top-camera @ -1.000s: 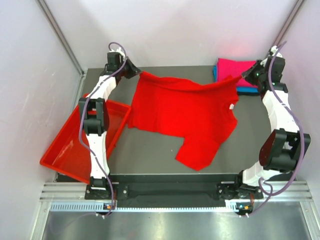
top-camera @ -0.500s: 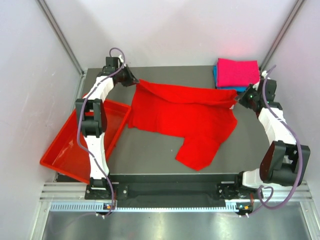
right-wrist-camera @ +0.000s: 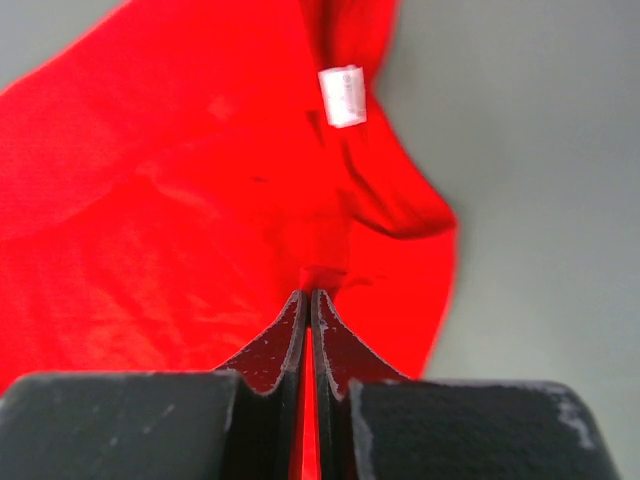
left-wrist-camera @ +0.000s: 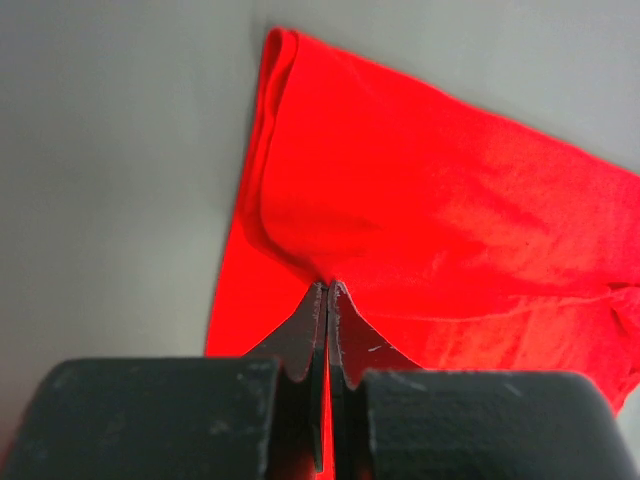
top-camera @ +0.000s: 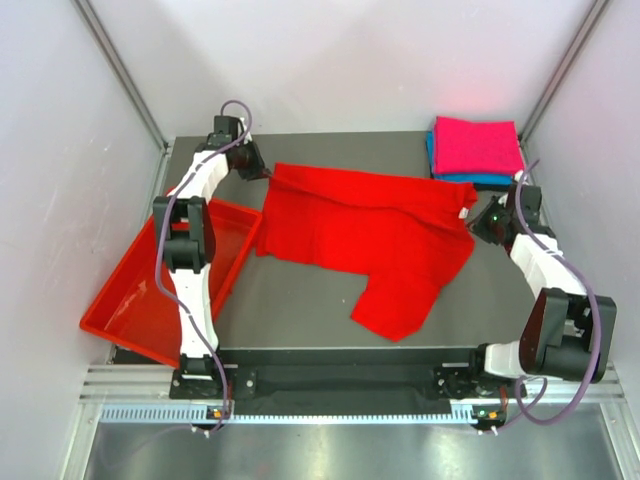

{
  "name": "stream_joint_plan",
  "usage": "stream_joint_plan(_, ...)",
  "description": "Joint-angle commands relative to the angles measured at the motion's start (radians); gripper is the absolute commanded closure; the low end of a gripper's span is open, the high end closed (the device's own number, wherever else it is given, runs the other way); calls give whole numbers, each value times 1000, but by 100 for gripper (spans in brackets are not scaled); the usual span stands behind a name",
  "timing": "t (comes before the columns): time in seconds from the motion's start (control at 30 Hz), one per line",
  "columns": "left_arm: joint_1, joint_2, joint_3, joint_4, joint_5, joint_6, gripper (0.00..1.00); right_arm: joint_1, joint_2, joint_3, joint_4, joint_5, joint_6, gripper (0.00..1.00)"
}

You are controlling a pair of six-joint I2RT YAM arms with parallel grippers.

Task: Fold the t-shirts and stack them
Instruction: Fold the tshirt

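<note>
The bright red t-shirt (top-camera: 370, 225) lies spread on the dark table, its back edge folded over toward the front. My left gripper (top-camera: 266, 172) is shut on the shirt's back left corner (left-wrist-camera: 330, 275). My right gripper (top-camera: 474, 212) is shut on the shirt's right edge (right-wrist-camera: 320, 275), near the white label (right-wrist-camera: 343, 96). The magenta-pink t-shirt (top-camera: 477, 146) lies folded on the teal-blue t-shirt (top-camera: 470, 179) at the back right corner. The black t-shirt shows as a dark edge under the teal-blue one.
A rigid red plastic tray (top-camera: 145, 300) sits tilted over the table's left edge. White walls and metal posts close in the back and sides. The right arm's cable loops near the right edge.
Both grippers have come down and forward with the red shirt's back edge, the right one the most. The raised edge now lies folded over the shirt's body.
</note>
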Motion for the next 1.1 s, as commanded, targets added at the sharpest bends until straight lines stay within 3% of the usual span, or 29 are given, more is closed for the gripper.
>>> stream_joint_plan(0.0, 3, 31, 70, 32, -7, 25, 100, -4, -56, -35, 7, 94, -9, 100)
stream_joint_plan(0.13, 3, 65, 78, 105, 42, -9, 100, -4, -94, -104, 42, 124, 39, 100)
stream_joint_plan(0.3, 3, 69, 76, 95, 28, 9, 100, -4, -114, -219, 175, -30, 94, 100)
stream_joint_plan(0.57, 3, -61, -75, 55, -5, 52, 100, -6, -82, -253, 161, -22, 99, 98)
stream_joint_plan(0.63, 3, -60, -60, 0, -39, 62, 96, -6, -70, -239, 140, -22, 89, 91)
stream_joint_plan(0.67, 3, -49, -30, -23, -48, 71, 80, -6, -67, -222, 126, -25, 86, 79)
stream_joint_plan(0.77, 2, -61, 13, -66, -91, 83, 67, -6, -80, -181, 65, -22, 82, 58)
stream_joint_plan(0.87, -16, -125, 9, -40, -171, 110, 63, -3, -96, -115, -48, -5, 80, 50)
stream_joint_plan(1.07, -93, -270, -29, -57, -215, 143, 61, 39, -146, -78, -202, 27, 119, 44)
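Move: Each hand already pinches an end of the t-shirt's turned-back flap. The left hand's laying spot is roughly 2 cm back and 4 cm below, with the shirt's far left corner about 4 cm ahead, 1 cm right. The right hand's spot lies about 5 cm back, 1 cm left and 6 cm down; the white tag is some 4 cm ahead and 2 cm left, the folded stack about 24 cm ahead and 2 cm right. Both hands lower the t-shirt's flap, left about 4 cm, right 6 and back 5, let go and rise. ##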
